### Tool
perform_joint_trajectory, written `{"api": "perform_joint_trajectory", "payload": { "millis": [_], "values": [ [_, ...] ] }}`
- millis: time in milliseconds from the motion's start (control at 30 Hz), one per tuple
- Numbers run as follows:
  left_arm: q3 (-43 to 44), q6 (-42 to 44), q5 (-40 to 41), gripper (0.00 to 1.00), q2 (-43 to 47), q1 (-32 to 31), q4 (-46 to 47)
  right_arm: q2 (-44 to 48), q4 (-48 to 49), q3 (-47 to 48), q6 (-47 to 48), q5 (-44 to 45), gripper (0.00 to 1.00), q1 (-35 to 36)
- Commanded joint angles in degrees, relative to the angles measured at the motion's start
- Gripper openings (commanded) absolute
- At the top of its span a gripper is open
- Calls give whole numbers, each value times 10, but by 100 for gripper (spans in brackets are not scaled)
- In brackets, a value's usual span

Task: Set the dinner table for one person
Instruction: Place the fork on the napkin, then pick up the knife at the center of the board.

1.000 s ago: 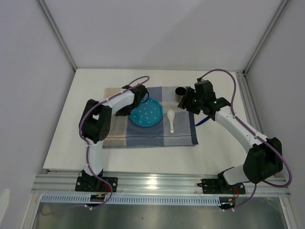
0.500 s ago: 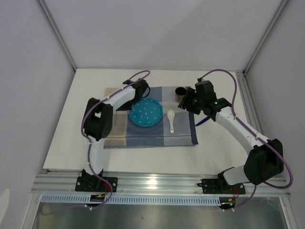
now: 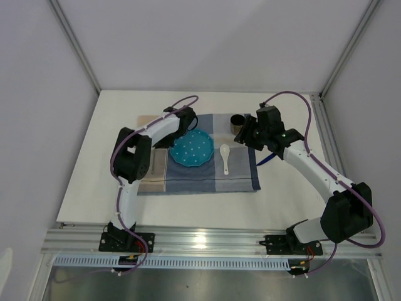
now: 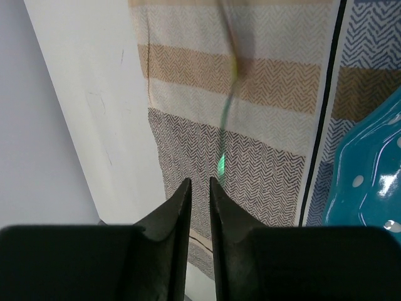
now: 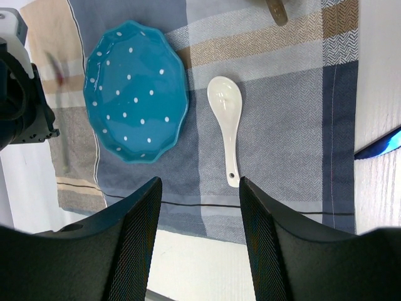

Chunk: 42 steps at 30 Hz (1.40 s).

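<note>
On the white dinner table [image 3: 113,125] lies a checked placemat [image 3: 241,179] bearing a blue dotted plate [image 3: 191,149], a white spoon [image 3: 225,158] to its right and a dark cup [image 3: 237,120] at the far edge. My left gripper [image 3: 177,130] hovers over the placemat's beige left part [image 4: 263,81]. Its jaws [image 4: 199,180] stand a narrow gap apart with nothing between them. Ahead of them a thin shiny utensil [image 4: 225,125] shows blurred on the cloth. My right gripper [image 5: 199,182] is open and empty above the placemat's right part, with the spoon [image 5: 227,119] and plate [image 5: 135,91] ahead.
A blue strip [image 3: 265,158] lies on the table just off the placemat's right edge. Silver rails [image 3: 207,241] run along the near side. White walls close in the far side and the left and right sides.
The left gripper's jaws have parted slightly from shut, and its wrist has shifted a little toward the far side. The right arm has stayed still.
</note>
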<state>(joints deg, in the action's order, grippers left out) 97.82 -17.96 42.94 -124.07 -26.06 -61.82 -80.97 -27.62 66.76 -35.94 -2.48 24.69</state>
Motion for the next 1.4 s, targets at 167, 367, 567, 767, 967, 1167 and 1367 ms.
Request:
{"api": "perform_joint_trajectory", "payload": {
  "millis": [167, 367, 567, 767, 967, 1167, 1367],
  "values": [
    [3, -1, -8, 28, -9, 5, 4, 11, 10, 5, 7, -8, 56, 1],
    [6, -1, -9, 29, -2, 5, 5, 8, 11, 8, 11, -7, 56, 1],
    [22, 9, -45, 30, 82, 5, 22, 5, 10, 10, 16, 0, 57, 1],
    [-31, 58, -85, 35, 267, 5, 174, 12, -9, 22, 39, 70, 56, 1],
    [-240, 79, -194, 75, 499, 14, 404, 34, -42, 37, 96, 237, 56, -3],
    [-304, 80, -316, 86, 533, 15, 419, 49, -44, 21, 99, 256, 58, -30],
    [-329, 64, -415, 85, 523, 15, 427, 30, -59, 21, 81, 235, 56, -44]
  ]
}}
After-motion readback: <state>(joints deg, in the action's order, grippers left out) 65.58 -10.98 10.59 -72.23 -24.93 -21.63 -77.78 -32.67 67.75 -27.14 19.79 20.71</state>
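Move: The left fingers are around the fork's handle, with the fork's middle about 4 cm ahead and 1 cm lower, at the napkin's left end. From this hand the plate's centre lies some 16 cm right and 6 cm ahead, the spoon 30 cm right and 1 cm ahead, both table-low. From the right hand, the knife is about 13 cm right, 2 cm ahead and 13 cm below; the fork about 40 cm left, 5 cm ahead, equally low. Open the left gripper low over the napkin to let go of the fork's handle, then lift it fast, some 24 cm, opening wide and swinging the fingers from leaning left to pointing forward and down; finish by easing right and sinking about 6 cm. As it lifts, carry the open right gripper about 10 cm right, away from the spoon and towards the knife, rolling its fingers out of their leftward lean. ##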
